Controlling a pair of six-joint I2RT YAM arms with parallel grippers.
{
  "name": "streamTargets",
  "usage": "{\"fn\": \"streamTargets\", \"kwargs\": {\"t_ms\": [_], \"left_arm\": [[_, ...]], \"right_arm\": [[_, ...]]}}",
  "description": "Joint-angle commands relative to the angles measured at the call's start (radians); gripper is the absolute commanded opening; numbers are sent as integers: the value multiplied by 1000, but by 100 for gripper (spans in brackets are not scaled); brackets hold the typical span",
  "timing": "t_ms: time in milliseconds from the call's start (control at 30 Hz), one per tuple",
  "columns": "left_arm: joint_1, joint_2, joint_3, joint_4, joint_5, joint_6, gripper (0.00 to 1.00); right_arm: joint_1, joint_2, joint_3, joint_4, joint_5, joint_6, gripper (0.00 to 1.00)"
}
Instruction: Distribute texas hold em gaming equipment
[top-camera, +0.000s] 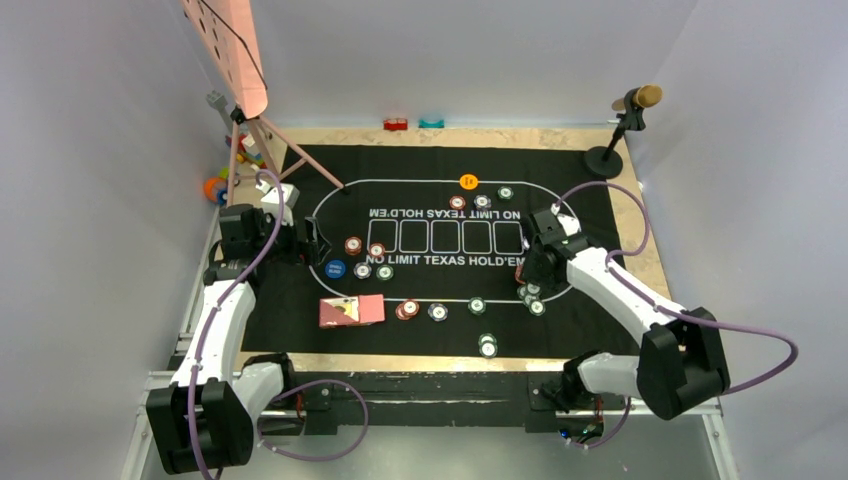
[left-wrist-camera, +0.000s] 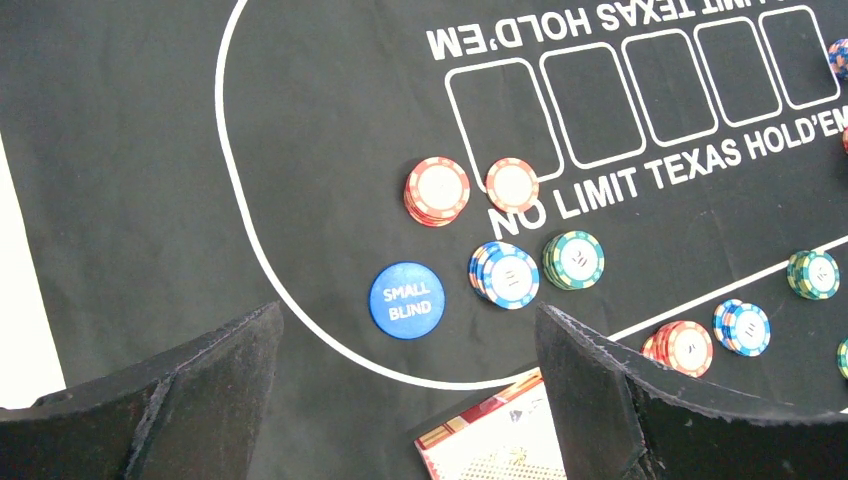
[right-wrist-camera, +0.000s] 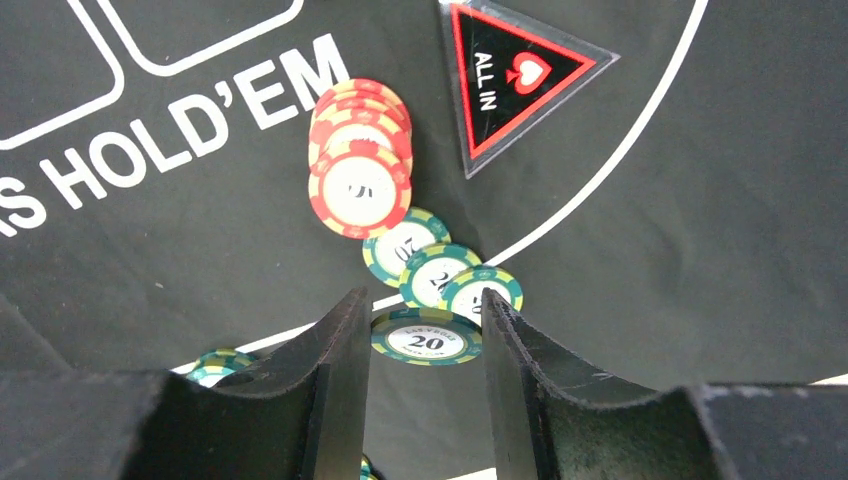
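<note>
My right gripper (right-wrist-camera: 425, 296) is shut on a green chip marked 20 (right-wrist-camera: 427, 338), held flat between its fingers above the black mat (top-camera: 600, 190). Just beyond it a few green chips (right-wrist-camera: 432, 268) and a spread red stack (right-wrist-camera: 358, 160) lie on the mat. My left gripper (left-wrist-camera: 408, 310) is open with nothing between its jaws, hovering over the blue SMALL BLIND button (left-wrist-camera: 407, 300). The playing cards (left-wrist-camera: 495, 440) lie partly under its right finger. Red chips (left-wrist-camera: 437, 190), blue chips (left-wrist-camera: 505, 274) and green chips (left-wrist-camera: 574, 259) sit beyond the button. An orange button (top-camera: 468, 181) lies at the far side.
A black triangular ALL IN marker (right-wrist-camera: 515, 75) lies near the right gripper. More chip stacks (top-camera: 487, 345) dot the mat's near side. A pink tripod stand (top-camera: 262, 130) and toy blocks (top-camera: 216, 188) are at the far left, a microphone stand (top-camera: 622, 125) at the far right.
</note>
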Motion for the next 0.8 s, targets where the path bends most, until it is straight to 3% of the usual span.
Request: {"fn": "streamTargets", "kwargs": {"t_ms": [0, 67, 133, 433, 600, 767], "left_arm": [[3, -10, 8, 16, 32, 16, 100], [4, -10, 9, 14, 39, 22, 100], [3, -10, 9, 3, 58, 43, 100], [1, -34, 15, -77, 207, 215, 100], [-2, -17, 48, -240, 348, 484, 100], [-5, 4, 71, -467, 431, 836, 100]], "right_arm": [[-46, -21, -14, 30, -40, -19, 42], [-67, -27, -29, 44, -72, -20, 56], [-82, -32, -34, 56, -92, -23, 64], [-87, -47, 4, 55, -79, -55, 73], [-49, -74, 54, 85, -115, -118, 75], [76, -39, 135, 133, -154, -207, 76]]}}
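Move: The right hand, still holding a green chip, is just above its drop spot; the three loose green chips lie about 3 cm back and 2 cm below, the red stack 3 cm ahead and 2 cm left, the ALL IN marker 4 cm ahead and 7 cm right. From the open left hand, the cards lie some 15 cm back, 6 cm right and 9 cm down; the small blind button lies 5 cm back and 2 cm right. Right fingers open, free the green chip and rise leftward some 5 cm; left hand swings back-right towards cards. ##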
